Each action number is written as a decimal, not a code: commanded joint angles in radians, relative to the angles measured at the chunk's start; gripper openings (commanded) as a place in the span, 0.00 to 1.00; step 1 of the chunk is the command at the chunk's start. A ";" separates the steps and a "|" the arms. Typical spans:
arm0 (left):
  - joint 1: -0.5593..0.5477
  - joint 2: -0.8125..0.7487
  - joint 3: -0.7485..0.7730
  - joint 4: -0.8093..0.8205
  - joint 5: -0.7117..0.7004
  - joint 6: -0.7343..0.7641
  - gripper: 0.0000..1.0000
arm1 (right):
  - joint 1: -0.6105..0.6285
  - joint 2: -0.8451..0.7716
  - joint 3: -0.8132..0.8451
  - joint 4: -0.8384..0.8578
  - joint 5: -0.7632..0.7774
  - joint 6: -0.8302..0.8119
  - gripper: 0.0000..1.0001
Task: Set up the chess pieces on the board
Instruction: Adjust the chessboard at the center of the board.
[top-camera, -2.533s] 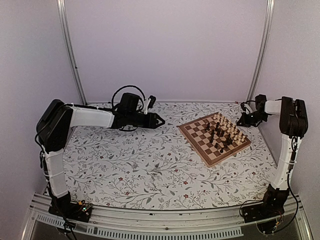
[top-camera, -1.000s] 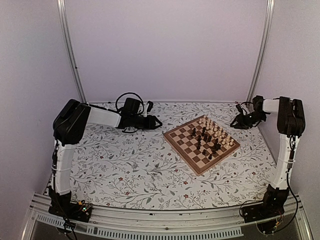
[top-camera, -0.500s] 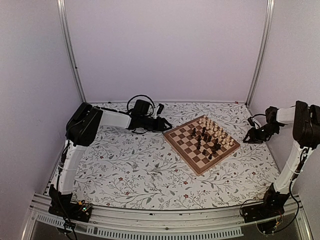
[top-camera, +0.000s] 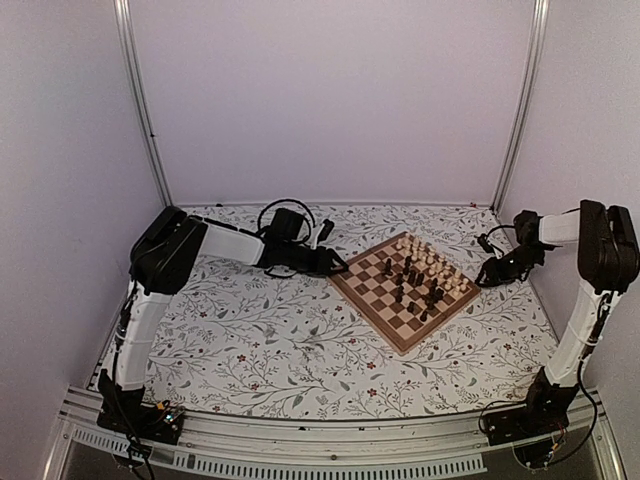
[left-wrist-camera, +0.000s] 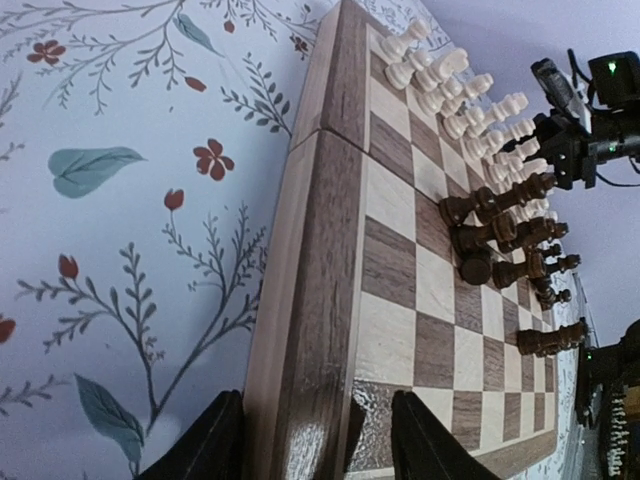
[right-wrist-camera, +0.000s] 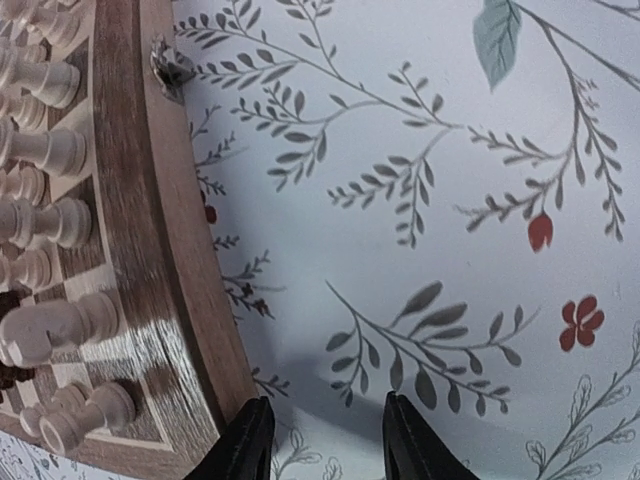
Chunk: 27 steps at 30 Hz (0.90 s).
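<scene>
The board (top-camera: 385, 302) lies turned diamond-wise on the floral cloth, right of centre. Pale chess pieces (top-camera: 432, 256) stand in rows along its far right side, with dark chess pieces (top-camera: 414, 284) clustered in front of them. My left gripper (top-camera: 343, 266) is at the board's left corner. In the left wrist view this gripper (left-wrist-camera: 315, 445) is open and straddles the board's border (left-wrist-camera: 320, 230), one finger on the cloth side, one over the squares. My right gripper (top-camera: 484, 279) hangs by the right corner. It is open (right-wrist-camera: 325, 440) over bare cloth beside the board's edge (right-wrist-camera: 150, 220).
A small metal clasp (right-wrist-camera: 170, 65) sits on the board's right edge. Black cables (top-camera: 285, 208) loop above my left wrist. Metal posts (top-camera: 138, 100) and pale walls close in the back and sides. Floral cloth (top-camera: 260, 340) covers the table around the board.
The board slid left early on and has since stayed put. My left gripper moved right and down onto its left corner. My right gripper dropped from the far side to the right corner.
</scene>
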 joint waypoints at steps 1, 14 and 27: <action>-0.052 -0.098 -0.136 0.013 0.041 -0.015 0.52 | 0.042 0.070 0.037 -0.008 0.042 -0.016 0.40; -0.120 -0.333 -0.532 0.196 0.022 -0.098 0.52 | 0.132 0.132 0.113 -0.026 0.031 -0.006 0.38; -0.136 -0.427 -0.464 -0.040 -0.185 0.051 0.52 | -0.057 0.010 0.095 -0.093 -0.006 0.072 0.41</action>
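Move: The left hand is low at the chessboard's left corner, with the board's middle about 14 cm to its right and 6 cm back. From that hand the dark pieces stand some 17 cm right and 5 cm back, the white pieces 21 cm right and 2 cm ahead. The right hand is low beside the board's right corner, the board's middle about 18 cm to its left and 1 cm back. Left hand drags the chessboard's left corner back about 14 cm; right goes forward-left, then swings off right. ##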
